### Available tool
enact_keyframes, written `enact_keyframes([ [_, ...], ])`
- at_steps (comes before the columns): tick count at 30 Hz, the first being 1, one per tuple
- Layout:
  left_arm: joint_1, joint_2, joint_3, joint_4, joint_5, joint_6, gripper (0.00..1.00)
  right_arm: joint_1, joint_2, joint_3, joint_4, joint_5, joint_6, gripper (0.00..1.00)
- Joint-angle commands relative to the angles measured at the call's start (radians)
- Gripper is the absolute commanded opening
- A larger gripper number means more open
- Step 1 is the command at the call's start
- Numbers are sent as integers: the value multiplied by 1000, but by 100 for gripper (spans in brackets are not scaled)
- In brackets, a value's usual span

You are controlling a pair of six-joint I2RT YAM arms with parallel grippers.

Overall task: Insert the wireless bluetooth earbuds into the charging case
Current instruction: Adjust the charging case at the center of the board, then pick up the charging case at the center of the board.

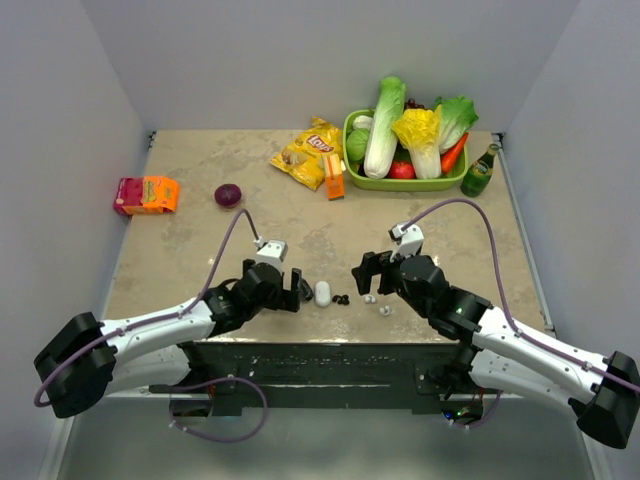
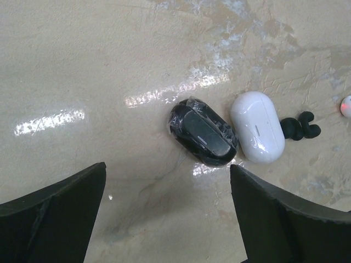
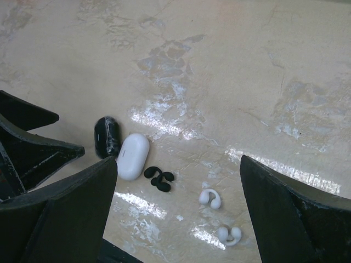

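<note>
A glossy black charging case (image 2: 202, 134) in clear film lies on the table just beyond my left gripper (image 2: 168, 167), which is open and holds nothing. A white case (image 2: 256, 127) rests against the black one's right side. Both lids look closed. The black pair of earbuds (image 2: 299, 127) lies tangled together right of the white case. The two white earbuds (image 3: 210, 198) (image 3: 229, 235) lie apart from each other further right, below my open right gripper (image 3: 179, 159). From above, the cases (image 1: 323, 293) and buds (image 1: 342, 298) sit between the left gripper (image 1: 290, 285) and the right gripper (image 1: 368, 270).
A green basket (image 1: 352, 150) of vegetables stands at the back right with a green bottle (image 1: 480, 172) beside it. A yellow chip bag (image 1: 308, 152) and an orange box (image 1: 333, 176) lie at the back centre. A purple onion (image 1: 228, 195) and a pink-orange pack (image 1: 146, 195) sit on the left.
</note>
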Motion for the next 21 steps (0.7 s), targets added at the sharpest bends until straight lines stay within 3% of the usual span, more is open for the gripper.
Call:
enact_keyframes([
  [1, -7, -27, 21, -2, 17, 77, 97, 1, -17, 21, 11, -17, -17, 96],
  [8, -27, -27, 4, -25, 38, 85, 88, 1, -17, 15, 24, -22, -20, 96],
  [14, -57, 10, -6, -7, 51, 27, 60, 1, -20, 12, 25, -23, -22, 96],
  [21, -137, 90, -19, 58, 46, -38, 0, 1, -34, 7, 21, -19, -19, 96],
])
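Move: To the left hand's right, about 5 cm off and 1 cm farther out, lies the black charging case, some 3 cm lower. The white charging case stands right beside it, 9 cm to the hand's right and 1 cm ahead; the black earbuds are roughly 13 cm right and 1 cm back. From the idle right hand the black case lies about 10 cm left, 1 cm ahead and 14 cm below. Drawing back about 3 cm with its wide-open fingers closing almost shut, the left hand slides some 2 cm to the right and, in the later part, sinks about 1.5 cm, ending low on the near side of the black charging case. The wrist turns a little clockwise, under 10 degrees, so the closed tips point out towards the black case with a clear gap of table between. ##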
